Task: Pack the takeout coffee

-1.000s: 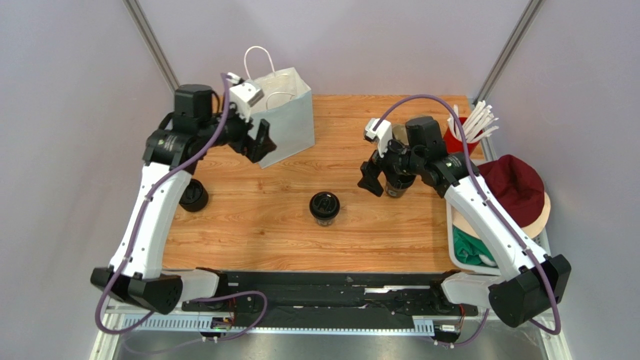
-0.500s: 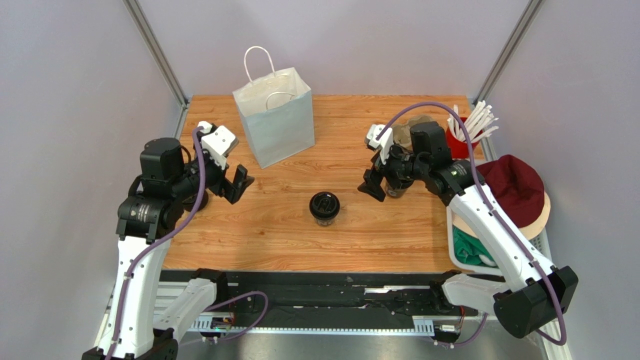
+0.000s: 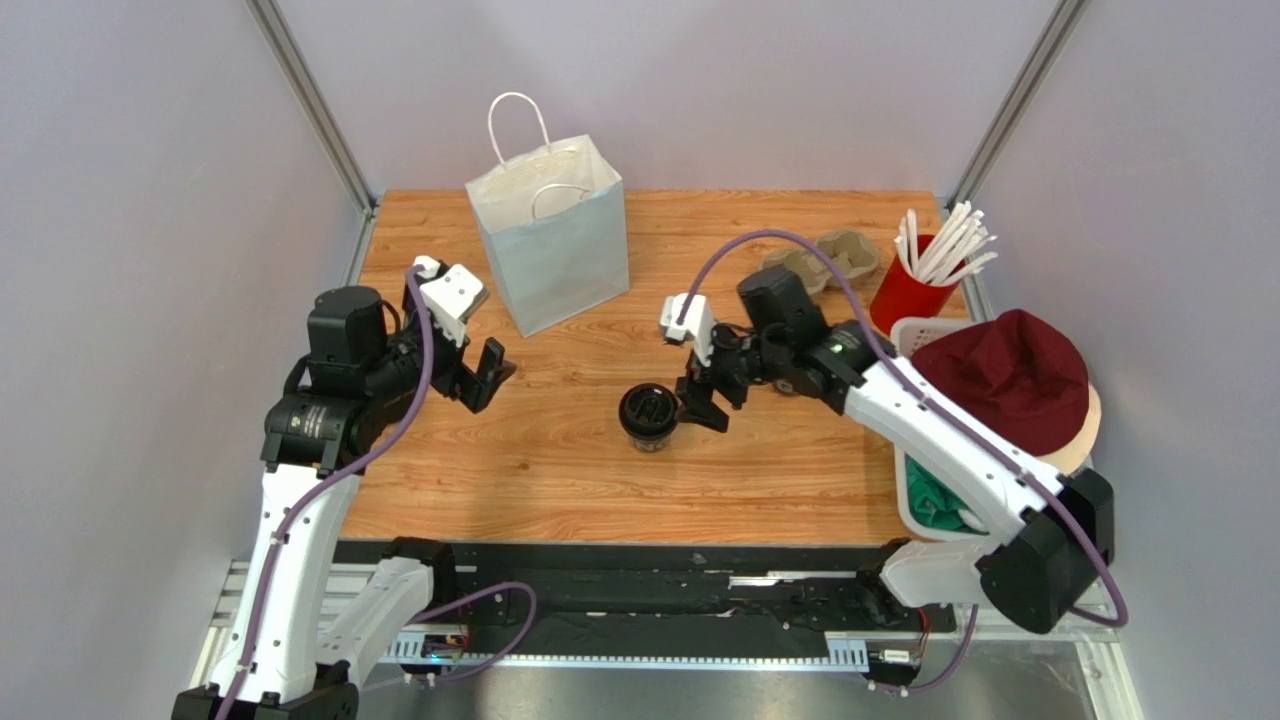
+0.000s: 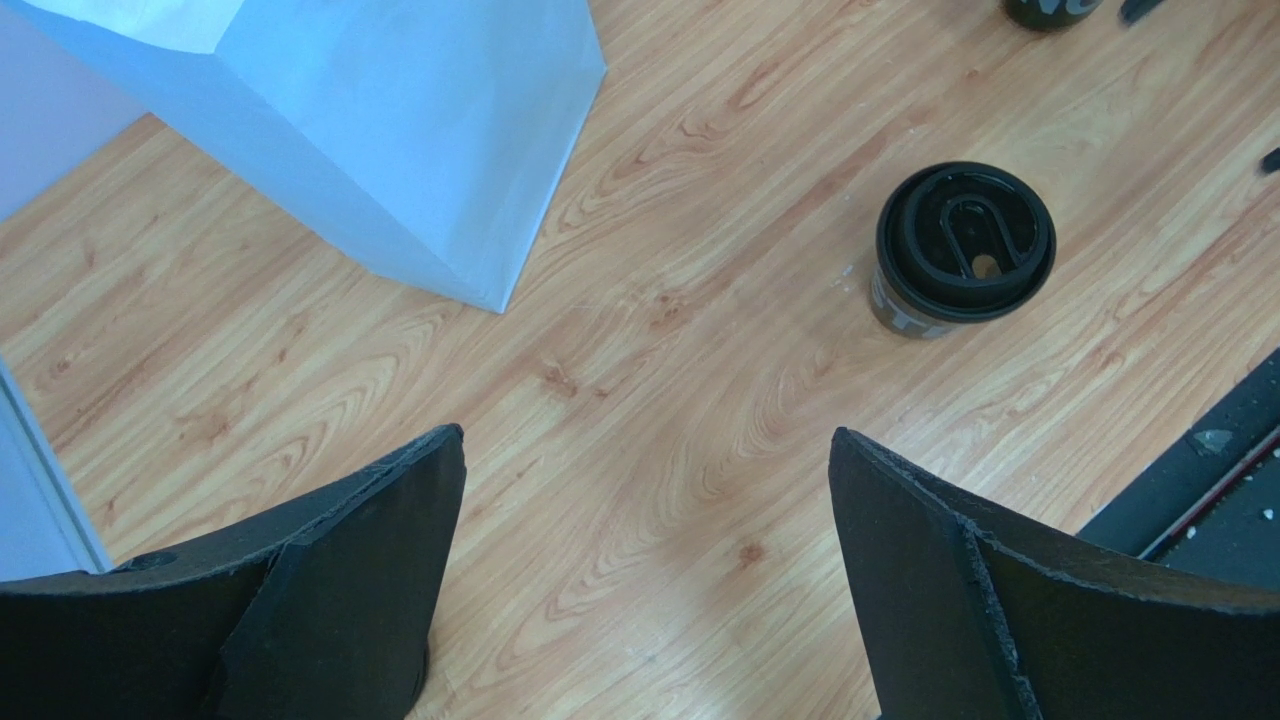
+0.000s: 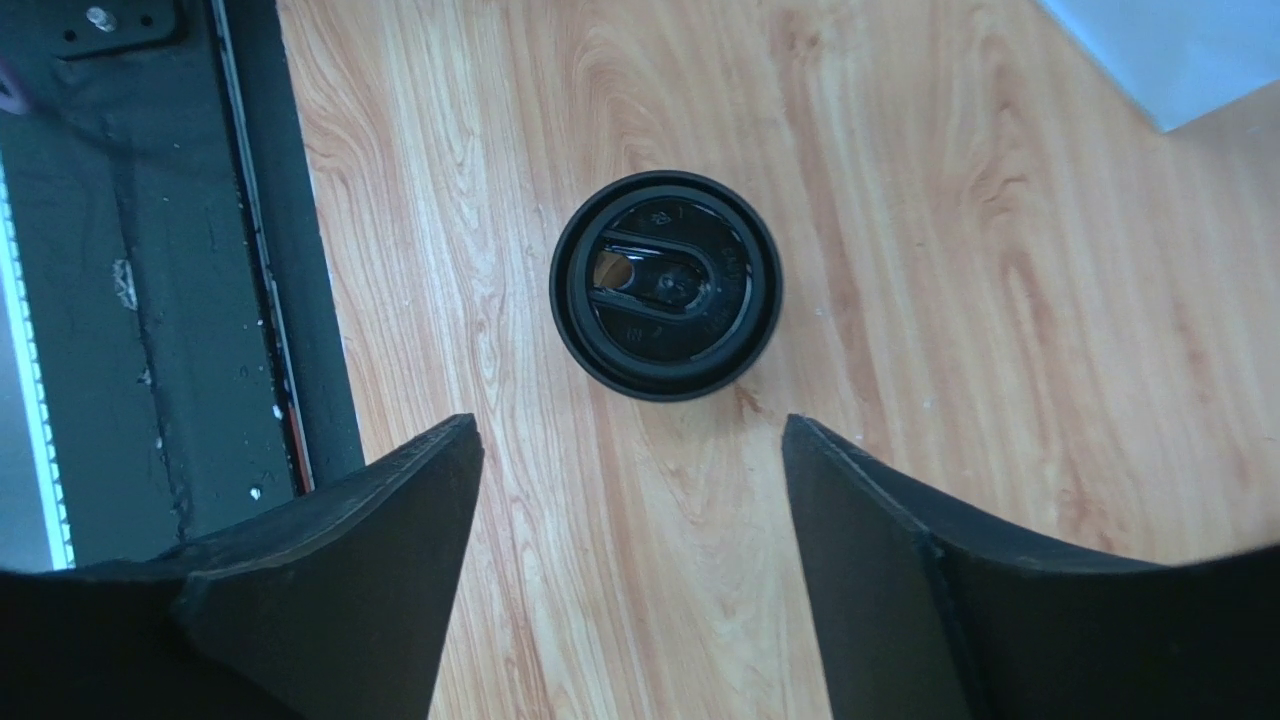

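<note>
The takeout coffee (image 3: pixel 649 413) is a small black lidded cup standing upright mid-table; it also shows in the left wrist view (image 4: pixel 965 248) and the right wrist view (image 5: pixel 666 285). My right gripper (image 3: pixel 702 401) hovers just right of it, open, with the cup a little beyond the fingertips (image 5: pixel 630 423) and nothing between them. My left gripper (image 3: pixel 484 374) hangs wide open over bare wood (image 4: pixel 646 437), left of the cup and in front of the white paper bag (image 3: pixel 550 240).
The bag (image 4: pixel 376 120) stands upright at the back. A brown pulp cup carrier (image 3: pixel 824 258) and a red cup of white straws (image 3: pixel 914 288) sit at the back right. A maroon hat (image 3: pixel 1010 375) lies over a white bin (image 3: pixel 920 518). Another dark cup's edge (image 4: pixel 1052 9) shows.
My right arm swung left from the back right to the middle cup, its jaws narrowing slightly. My left arm drew back from the bag to the left side.
</note>
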### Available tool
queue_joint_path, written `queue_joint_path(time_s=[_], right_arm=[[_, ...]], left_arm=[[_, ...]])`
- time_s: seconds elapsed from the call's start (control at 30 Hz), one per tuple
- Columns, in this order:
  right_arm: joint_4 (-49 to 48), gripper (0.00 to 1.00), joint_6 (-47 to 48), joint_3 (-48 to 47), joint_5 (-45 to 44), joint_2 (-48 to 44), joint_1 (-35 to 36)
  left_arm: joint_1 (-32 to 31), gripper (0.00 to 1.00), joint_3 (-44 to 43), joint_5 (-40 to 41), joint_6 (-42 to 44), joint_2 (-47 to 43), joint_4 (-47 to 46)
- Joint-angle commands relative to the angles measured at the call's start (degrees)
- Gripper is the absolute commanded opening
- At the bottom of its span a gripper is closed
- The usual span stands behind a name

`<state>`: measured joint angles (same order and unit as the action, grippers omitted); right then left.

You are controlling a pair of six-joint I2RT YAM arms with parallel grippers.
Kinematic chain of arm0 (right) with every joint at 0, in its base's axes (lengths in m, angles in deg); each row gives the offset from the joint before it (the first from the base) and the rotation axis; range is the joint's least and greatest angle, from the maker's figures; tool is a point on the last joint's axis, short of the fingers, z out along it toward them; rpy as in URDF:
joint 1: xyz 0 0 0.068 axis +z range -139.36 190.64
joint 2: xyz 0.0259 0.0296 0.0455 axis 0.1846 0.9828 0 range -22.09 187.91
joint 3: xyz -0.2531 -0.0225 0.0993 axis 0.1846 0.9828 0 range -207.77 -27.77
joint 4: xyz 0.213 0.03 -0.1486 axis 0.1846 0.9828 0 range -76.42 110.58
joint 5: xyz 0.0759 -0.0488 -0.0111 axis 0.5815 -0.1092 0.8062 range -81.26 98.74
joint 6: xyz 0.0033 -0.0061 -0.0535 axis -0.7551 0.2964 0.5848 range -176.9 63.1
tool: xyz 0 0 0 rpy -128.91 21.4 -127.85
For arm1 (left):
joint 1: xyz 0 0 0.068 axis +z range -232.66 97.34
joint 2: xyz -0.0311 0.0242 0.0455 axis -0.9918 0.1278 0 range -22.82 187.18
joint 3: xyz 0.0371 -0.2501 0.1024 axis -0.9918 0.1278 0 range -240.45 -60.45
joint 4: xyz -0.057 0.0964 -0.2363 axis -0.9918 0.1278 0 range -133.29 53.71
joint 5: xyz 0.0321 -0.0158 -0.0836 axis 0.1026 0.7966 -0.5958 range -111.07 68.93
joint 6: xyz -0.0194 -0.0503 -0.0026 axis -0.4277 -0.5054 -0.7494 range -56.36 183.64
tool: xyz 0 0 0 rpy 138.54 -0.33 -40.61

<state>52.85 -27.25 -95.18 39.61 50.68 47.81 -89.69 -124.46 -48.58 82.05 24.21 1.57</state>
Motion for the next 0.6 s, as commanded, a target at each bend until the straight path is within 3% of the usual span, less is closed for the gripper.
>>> queue_joint_path(time_s=[0.0, 0.23, 0.57], right_arm=[[-3.85, 0.74, -3.10, -2.97, -8.96, 6.22, 5.45], [-0.96, 0.60, -10.92, -12.44, -11.01, 15.11, 8.18], [20.40, 0.57, -11.89, -30.56, -13.11, 26.01, 10.11]], left_arm=[[0.35, 0.99, 0.02, -0.79, -1.10, 0.35, -4.78], [0.35, 0.99, 0.81, -0.88, -2.50, 1.14, -6.36], [0.44, 0.99, 1.43, 1.66, -3.82, 1.31, -8.03]])
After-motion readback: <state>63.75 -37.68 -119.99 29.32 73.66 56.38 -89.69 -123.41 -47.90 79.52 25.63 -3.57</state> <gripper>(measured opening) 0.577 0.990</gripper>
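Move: The lidded coffee cup stands about 7 cm to the right hand's left, 2 cm ahead and some 11 cm below. The second cup is about 15 cm to that hand's right, 9 cm ahead and 10 cm below; the paper bag is roughly 26 cm ahead, 20 cm left and 4 cm below. From the left hand, the lidded coffee cup is about 20 cm right, level fore and aft, some 18 cm below. The right hand swings some 7 cm left and slightly forward towards the lidded cup, dipping 5 then rising, fingers narrowing. ##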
